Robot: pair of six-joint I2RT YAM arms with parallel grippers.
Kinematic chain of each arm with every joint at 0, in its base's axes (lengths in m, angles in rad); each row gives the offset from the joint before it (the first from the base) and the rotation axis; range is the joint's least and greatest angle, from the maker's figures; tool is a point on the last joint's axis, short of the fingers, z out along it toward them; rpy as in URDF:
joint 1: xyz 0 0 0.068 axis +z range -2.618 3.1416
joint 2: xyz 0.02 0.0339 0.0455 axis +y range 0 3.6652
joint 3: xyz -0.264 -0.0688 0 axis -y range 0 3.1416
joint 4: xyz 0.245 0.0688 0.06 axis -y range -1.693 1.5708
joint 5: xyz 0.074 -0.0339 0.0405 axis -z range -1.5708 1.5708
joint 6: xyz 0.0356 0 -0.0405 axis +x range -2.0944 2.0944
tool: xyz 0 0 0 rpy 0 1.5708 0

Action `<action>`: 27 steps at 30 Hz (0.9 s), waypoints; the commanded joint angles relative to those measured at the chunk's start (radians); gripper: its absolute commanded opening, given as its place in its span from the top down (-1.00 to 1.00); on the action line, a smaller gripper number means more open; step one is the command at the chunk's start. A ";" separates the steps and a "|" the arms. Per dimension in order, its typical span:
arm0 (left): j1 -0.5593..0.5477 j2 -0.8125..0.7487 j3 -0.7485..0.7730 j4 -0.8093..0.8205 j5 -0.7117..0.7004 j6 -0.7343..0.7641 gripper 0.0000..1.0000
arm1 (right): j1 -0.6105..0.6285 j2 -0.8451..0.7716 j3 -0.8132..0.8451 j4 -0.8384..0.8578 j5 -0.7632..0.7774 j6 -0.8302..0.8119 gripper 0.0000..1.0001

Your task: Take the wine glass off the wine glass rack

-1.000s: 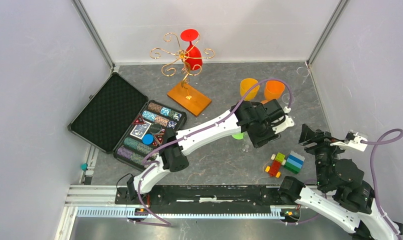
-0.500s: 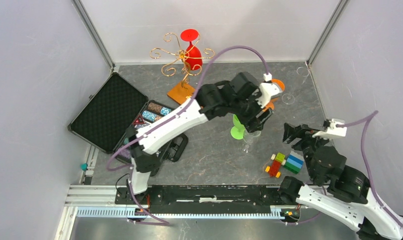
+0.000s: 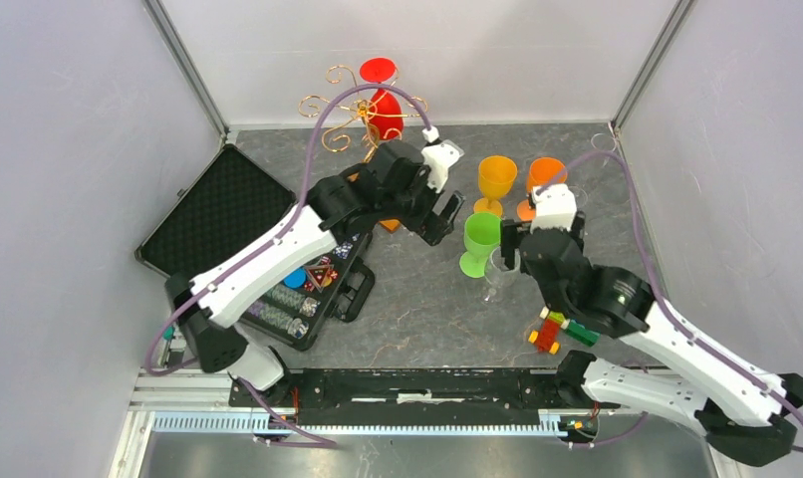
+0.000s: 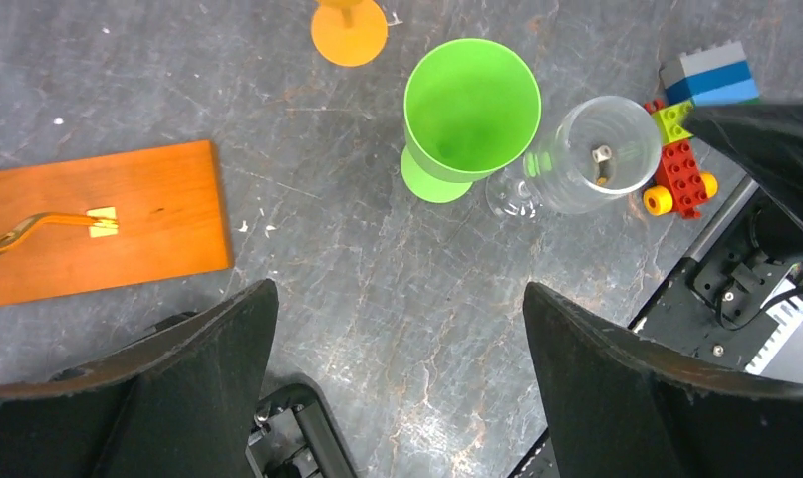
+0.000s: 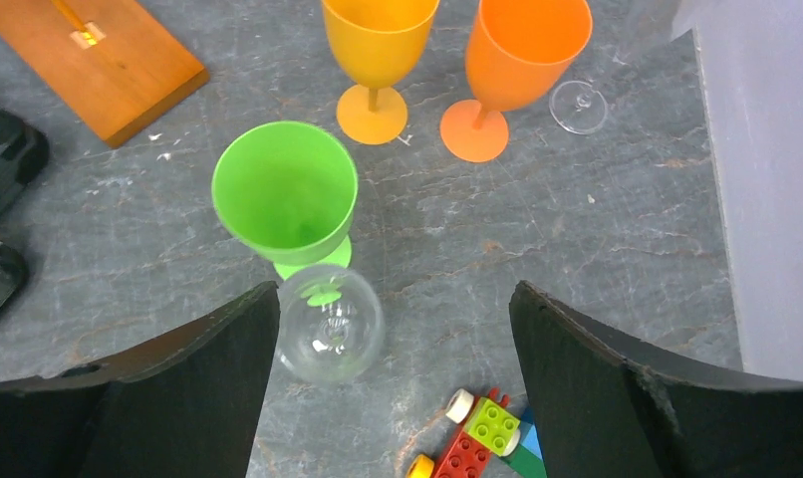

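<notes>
A red wine glass [image 3: 384, 102] hangs upside down on the gold wire wine glass rack [image 3: 350, 108] at the back of the table. My left arm covers most of the rack's wooden base [image 4: 99, 219] in the top view. The left gripper [image 3: 442, 219] [image 4: 398, 299] hovers open and holds nothing, just right of the base and below the rack. The right gripper [image 3: 515, 245] [image 5: 395, 294] is open too, with nothing held, above a clear glass [image 5: 330, 324] beside a green goblet [image 5: 283, 189].
A yellow goblet [image 3: 495, 179] and an orange goblet [image 3: 545, 177] stand behind the green goblet [image 3: 480, 239]. Toy bricks [image 3: 557, 329] lie at the front right. An open black case of poker chips [image 3: 213, 224] fills the left side. Grey walls close in the sides and back.
My left arm has swung left from the green goblet toward the rack, its jaws spreading. The goblet now stands free. My right arm has come in over the glasses, jaws now closing.
</notes>
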 commanded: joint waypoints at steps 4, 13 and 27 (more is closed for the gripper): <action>0.010 -0.207 -0.122 0.202 -0.087 -0.020 -0.96 | -0.320 0.135 0.079 0.024 -0.395 -0.210 -0.65; 0.013 -0.277 -0.183 0.219 -0.089 -0.003 -1.00 | -0.436 0.178 0.024 0.050 -0.642 -0.272 -0.33; 0.015 -0.343 -0.223 0.231 -0.100 0.017 -1.00 | -0.443 0.291 -0.021 0.036 -0.654 -0.304 0.59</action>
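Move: The clear wine glass I am going for stands about level with my right hand, some 4 cm to its left and 18 cm below. The green glass stands about 8 cm beyond the clear one and 4 cm to its left; the toy blocks lie roughly 8 cm back and 8 cm to the right of my right hand. From my left hand the clear glass is about 7 cm back, 14 cm to the right and 19 cm down. I reach my right hand forward a few centimetres, then sink it about 10 cm towards the right side of the clear glass's rim, tipping the fingers some 30 degrees further down, turning slightly counter-clockwise and narrowing them from nearly wide to under a third open, astride the rim wall. My left hand, empty and open, backs off up and left, away from that glass, tilting its fingers up. ##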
